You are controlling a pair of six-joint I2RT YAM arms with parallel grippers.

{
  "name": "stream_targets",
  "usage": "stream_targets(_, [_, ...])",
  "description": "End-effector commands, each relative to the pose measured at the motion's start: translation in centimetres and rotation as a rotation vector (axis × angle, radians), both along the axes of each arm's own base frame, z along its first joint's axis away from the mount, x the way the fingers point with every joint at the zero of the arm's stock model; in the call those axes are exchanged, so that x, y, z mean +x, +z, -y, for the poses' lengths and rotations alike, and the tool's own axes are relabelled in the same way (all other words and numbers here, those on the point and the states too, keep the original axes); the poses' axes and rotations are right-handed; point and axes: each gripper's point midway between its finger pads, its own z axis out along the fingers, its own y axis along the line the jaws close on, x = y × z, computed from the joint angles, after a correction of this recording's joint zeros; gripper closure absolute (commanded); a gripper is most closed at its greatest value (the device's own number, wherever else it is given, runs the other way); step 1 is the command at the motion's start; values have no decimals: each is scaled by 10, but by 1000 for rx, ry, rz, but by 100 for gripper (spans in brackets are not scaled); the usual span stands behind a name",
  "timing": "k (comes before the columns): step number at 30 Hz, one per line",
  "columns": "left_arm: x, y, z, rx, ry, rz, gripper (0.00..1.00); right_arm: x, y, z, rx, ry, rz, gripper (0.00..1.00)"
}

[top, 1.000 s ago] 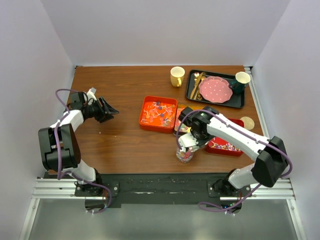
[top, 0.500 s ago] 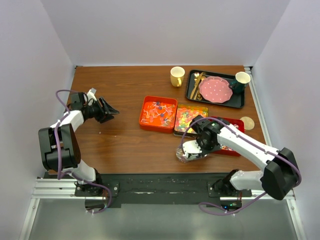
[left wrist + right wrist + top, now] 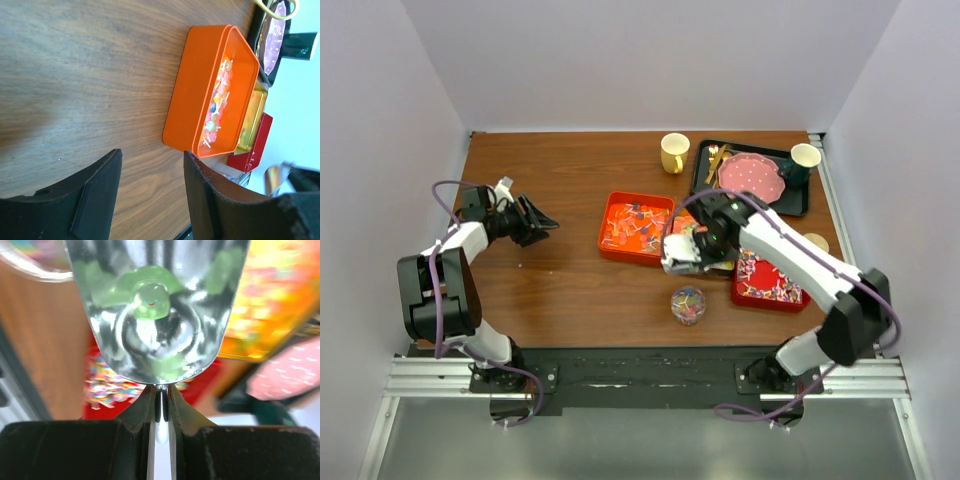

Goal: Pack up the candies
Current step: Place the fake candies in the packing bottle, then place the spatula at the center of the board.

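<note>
The candies lie in three trays: orange, pink and blue lollipops in the orange tray (image 3: 636,227) (image 3: 196,95), glossy gummies in the gold tray (image 3: 718,262) (image 3: 253,116), mixed ones in the red tray (image 3: 766,281). My right gripper (image 3: 700,243) (image 3: 161,401) is shut on the handle of a metal scoop (image 3: 676,256) (image 3: 155,315), which hangs over the gold tray's left end. A single green gummy (image 3: 149,300) sits in the scoop. A small clear jar (image 3: 688,305) with candies inside stands near the front edge. Far to the left my left gripper (image 3: 536,222) (image 3: 152,170) is open, holding nothing.
A black tray (image 3: 704,178) at the back right holds a pink dotted plate (image 3: 751,178) and gold cutlery. A yellow mug (image 3: 674,153) stands left of it, a white-and-green cup (image 3: 804,158) at its right end. A round tan disc (image 3: 814,244) lies near the right edge.
My right arm has pulled the scoop away from the jar at the front edge, up and back toward the gold tray. The jar now shows fully. The left arm has not moved.
</note>
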Motion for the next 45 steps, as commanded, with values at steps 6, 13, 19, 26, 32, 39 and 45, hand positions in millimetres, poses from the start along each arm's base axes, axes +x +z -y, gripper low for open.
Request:
stream_targets(6, [-7,14,4,1,-6,70,43,97,37,-25,-234,-54,103,100])
stream_targets(13, [-12,12,4,-2,5,66,42,150,40,-36,-604,150,328,100])
stream_targets(19, [-12,12,5,-7,7,63,42,161,46,-47,-700,171,393,100])
stream_targets(26, [-10,9,4,-8,12,58,42,156,44,-42,-714,140,395,100])
stream_targets(32, [-7,8,4,-8,10,50,42,141,39,-27,-548,-67,330,100])
stream_targets(39, [-10,3,4,-6,8,38,42,107,19,44,-27,-885,55,100])
stream_targets(45, [-7,6,9,-5,-23,60,42,93,19,97,138,-1164,-18,100])
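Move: The right hand holds the scoop, a green candy in its bowl; the black plate tray lies some 22 cm ahead, 10 cm right and 14 cm below. The yellow candy tray is about 5 cm ahead and 3 cm left, the packing bottle 11 cm back and 7 cm left, the red candy tray 6 cm back and 15 cm right, all roughly 12 cm below. For the left hand, the plate tray is about 16 cm ahead, 57 cm right. Right hand carries the scoop 15 cm forward, dips its left side, levels, then swings right clockwise towards the plate tray. ##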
